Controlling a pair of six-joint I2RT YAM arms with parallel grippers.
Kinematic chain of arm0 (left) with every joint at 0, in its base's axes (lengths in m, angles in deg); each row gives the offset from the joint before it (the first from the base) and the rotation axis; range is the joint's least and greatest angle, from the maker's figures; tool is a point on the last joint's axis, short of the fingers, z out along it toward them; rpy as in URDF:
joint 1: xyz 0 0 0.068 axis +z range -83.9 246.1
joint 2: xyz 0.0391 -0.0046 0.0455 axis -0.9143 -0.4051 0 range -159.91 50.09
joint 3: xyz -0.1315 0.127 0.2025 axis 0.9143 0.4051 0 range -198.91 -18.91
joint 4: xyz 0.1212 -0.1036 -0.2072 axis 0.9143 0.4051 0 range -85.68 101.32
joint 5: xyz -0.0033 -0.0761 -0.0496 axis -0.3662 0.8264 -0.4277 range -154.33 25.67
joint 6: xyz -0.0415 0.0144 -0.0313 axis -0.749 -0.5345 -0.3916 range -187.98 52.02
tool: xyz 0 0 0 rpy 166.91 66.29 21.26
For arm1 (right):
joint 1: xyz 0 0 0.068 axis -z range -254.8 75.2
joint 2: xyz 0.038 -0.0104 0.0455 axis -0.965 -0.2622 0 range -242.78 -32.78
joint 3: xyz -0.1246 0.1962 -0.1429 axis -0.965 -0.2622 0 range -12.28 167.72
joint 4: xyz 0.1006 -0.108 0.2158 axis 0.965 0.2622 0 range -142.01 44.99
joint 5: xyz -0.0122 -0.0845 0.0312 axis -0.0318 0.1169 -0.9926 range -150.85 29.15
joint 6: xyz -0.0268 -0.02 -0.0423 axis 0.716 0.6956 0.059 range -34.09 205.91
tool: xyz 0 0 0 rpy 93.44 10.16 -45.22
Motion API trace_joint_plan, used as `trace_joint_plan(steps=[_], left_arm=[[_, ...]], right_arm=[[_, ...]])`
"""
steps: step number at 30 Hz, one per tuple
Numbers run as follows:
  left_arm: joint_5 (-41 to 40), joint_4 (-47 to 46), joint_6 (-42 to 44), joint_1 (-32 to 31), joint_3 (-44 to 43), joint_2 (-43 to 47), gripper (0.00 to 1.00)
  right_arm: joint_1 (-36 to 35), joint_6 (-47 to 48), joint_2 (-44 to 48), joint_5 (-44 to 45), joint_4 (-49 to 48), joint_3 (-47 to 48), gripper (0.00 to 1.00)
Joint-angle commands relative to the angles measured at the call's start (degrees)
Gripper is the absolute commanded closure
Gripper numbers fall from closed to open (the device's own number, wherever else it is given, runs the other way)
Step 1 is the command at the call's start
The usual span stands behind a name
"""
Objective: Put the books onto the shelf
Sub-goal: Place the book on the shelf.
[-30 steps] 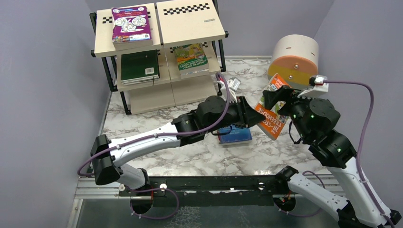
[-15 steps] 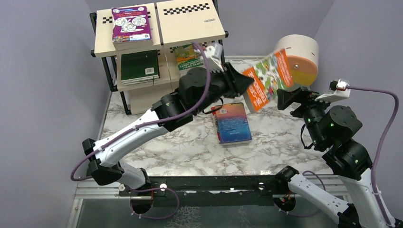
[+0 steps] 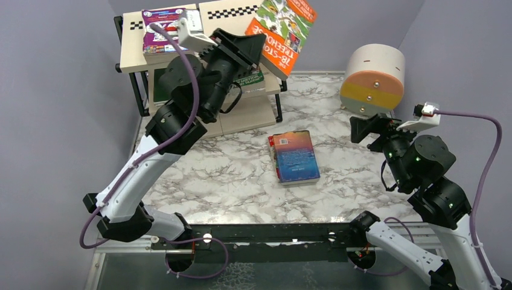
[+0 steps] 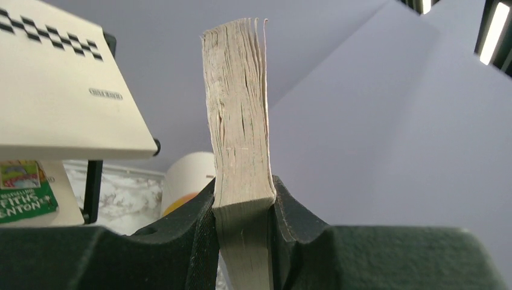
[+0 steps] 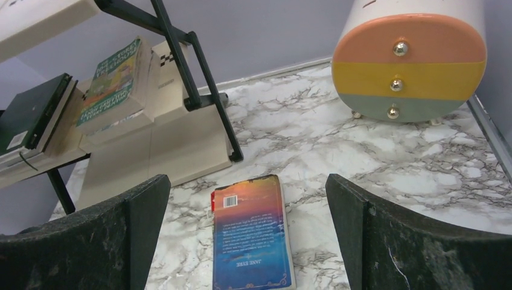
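My left gripper (image 3: pixel 258 43) is shut on an orange and green cartoon book (image 3: pixel 281 30), held high over the right top board of the shelf (image 3: pixel 226 33). In the left wrist view the book's page edge (image 4: pixel 238 121) stands upright, pinched between the jaws of the left gripper (image 4: pixel 243 211), with the shelf's top board (image 4: pixel 60 103) to its left. A blue and orange book (image 3: pixel 294 156) lies flat on the marble table. My right gripper (image 5: pixel 244 184) hangs open to the right of that blue book (image 5: pixel 252 241), apart from it. A purple book (image 3: pixel 164 27) lies on the left top board.
A green cartoon book (image 5: pixel 112 84) and a dark green book (image 5: pixel 30 112) lie on the middle tier. A round beige drum with orange and yellow bands (image 3: pixel 371 75) stands at the back right. Grey walls close in both sides.
The left arm has carried the orange book up and left, from over the table's middle to above the shelf top. The right arm has moved only a little to the right.
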Motion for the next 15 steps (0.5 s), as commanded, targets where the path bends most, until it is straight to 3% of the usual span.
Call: trace_joint_plan(steps=[1,15], left_arm=[[-11.2,-7.7,4.3,0.2,-5.6,4.7,1.00],[-23.3,-13.0,15.3,0.2,-2.3,9.2,1.00]], right_arm=[[-0.2,-0.3,-0.1,-3.0,0.1,-1.4,0.00],[-0.2,-1.2,-1.1,-9.1,-3.4,-5.0,0.01]])
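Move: My left hand holds the orange book; the empty right board of the top shelf lies about 22 cm ahead, 5 cm left and 13 cm below. The purple book on the left board is 21 cm ahead, 26 cm left, 11 cm below; the green-orange book one tier down is 23 cm ahead, 4 cm left, 28 cm below. From my right hand, the blue book is about 10 cm ahead, 10 cm left, 26 cm below, the shelf's right foot some 16 cm beyond it and 4 cm farther left. Keeping the orange book pinched, I swing my left hand about 14 cm left across the front of the top shelf, lifting it some 7 cm and easing slightly back, while the wrist turns roughly 20 degrees counter-clockwise to bring the book round. My open right hand starts down and left towards the blue book, about 4 cm in all. ##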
